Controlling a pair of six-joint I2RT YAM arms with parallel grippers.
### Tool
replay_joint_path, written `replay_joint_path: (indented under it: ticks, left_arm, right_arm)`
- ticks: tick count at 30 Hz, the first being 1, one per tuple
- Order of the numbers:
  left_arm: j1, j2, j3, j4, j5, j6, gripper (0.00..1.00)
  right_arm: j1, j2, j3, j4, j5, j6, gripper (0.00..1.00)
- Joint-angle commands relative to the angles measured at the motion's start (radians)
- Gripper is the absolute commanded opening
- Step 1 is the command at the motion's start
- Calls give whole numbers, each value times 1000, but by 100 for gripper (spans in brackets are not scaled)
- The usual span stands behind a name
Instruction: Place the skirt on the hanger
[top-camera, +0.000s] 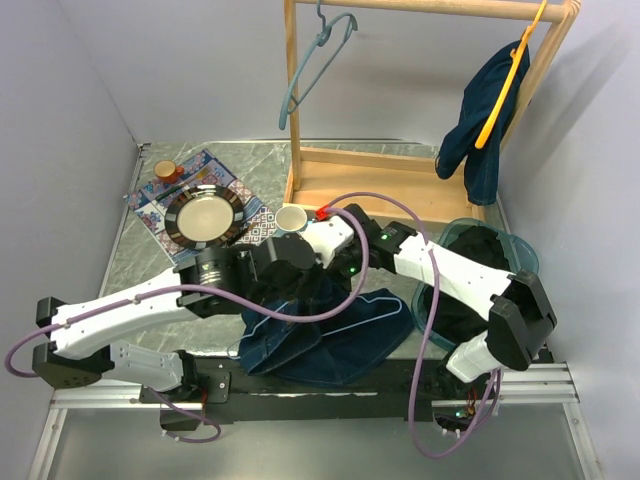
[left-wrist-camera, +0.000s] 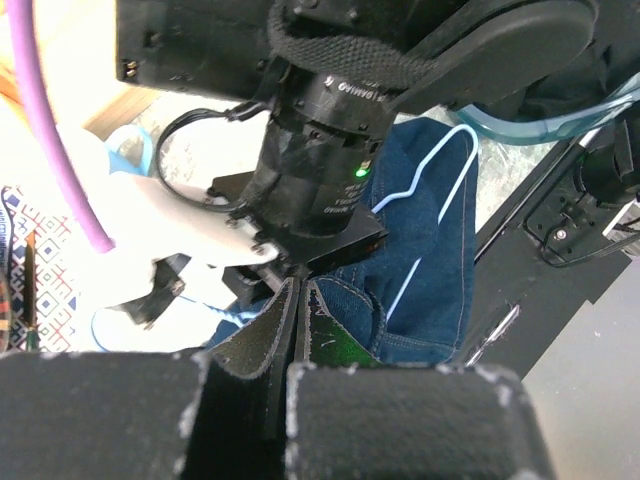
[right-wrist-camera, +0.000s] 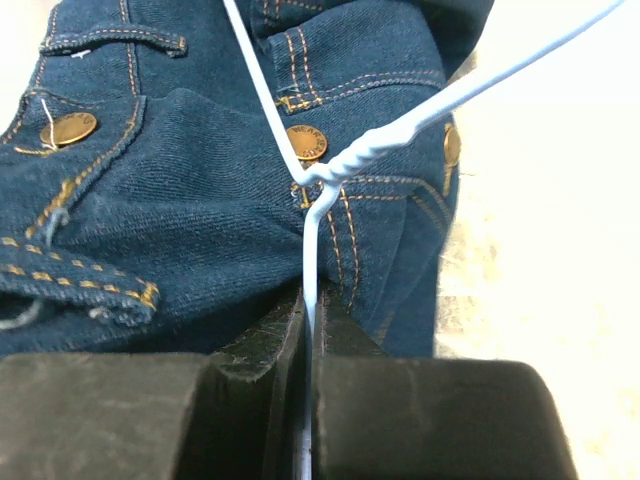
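The dark blue denim skirt (top-camera: 330, 340) lies crumpled at the table's near edge, under both wrists. A thin light blue wire hanger (left-wrist-camera: 432, 180) rests on it. In the right wrist view the hanger's twisted neck (right-wrist-camera: 370, 150) lies against the skirt's buttoned waistband (right-wrist-camera: 180, 190). My right gripper (right-wrist-camera: 312, 300) is shut on the wire just below that twist. My left gripper (left-wrist-camera: 297, 290) is shut, its pads pressed together with nothing visible between them. Denim (left-wrist-camera: 430, 250) lies beside its right finger. The right wrist fills the view directly ahead of it.
A wooden rack (top-camera: 400, 180) stands at the back with a teal hanger (top-camera: 318, 60) and a yellow hanger carrying a dark garment (top-camera: 485, 110). A teal basin of dark clothes (top-camera: 525, 250) sits on the right. A plate (top-camera: 205, 218) and a cup (top-camera: 291, 218) sit on the left.
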Motion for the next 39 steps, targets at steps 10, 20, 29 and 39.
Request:
replay_joint_path:
  ticks: [10,20,29,39]
  left_arm:
    - [5,-137,86,165,250,19,1]
    - [5,-255,-217,420,689,-127,1]
    - [-24,-253,-446,516,578,-225,33]
    - [-300,-1,-620,807,-97,-43,82]
  right_arm:
    - [4,-115,49,-85,186,-56,0]
    - [-62,-178,83,-131,240,-39,0]
    - [-73,-211,-9,-82,234,8,0]
    - [-111,-142,-23,-56,134,45,0]
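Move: The skirt is bunched up under both hands, its top apparently already pinched in the left fingers. Its middle lies some 6 cm back and 21 cm below the left hand, and 6 cm back and 8 cm below the right. The right hand holds the light-blue hanger at its neck; the hanger's body is about 4 cm back and 18 cm below the left hand. The mug stands roughly 16 cm ahead, 6 cm left and 27 cm below the left hand. Lift the closed left gripper about 6 cm while drawing it back roughly 10 cm and turning it clockwise, so it comes free of the skirt's top. Then sink it some 20 cm towards the near part of the skirt, opening the fingers wide and undoing part of the turn. Keep the right grip on the hanger's neck and shift it right about 5 cm and a little forward, with a small rise and dip. ##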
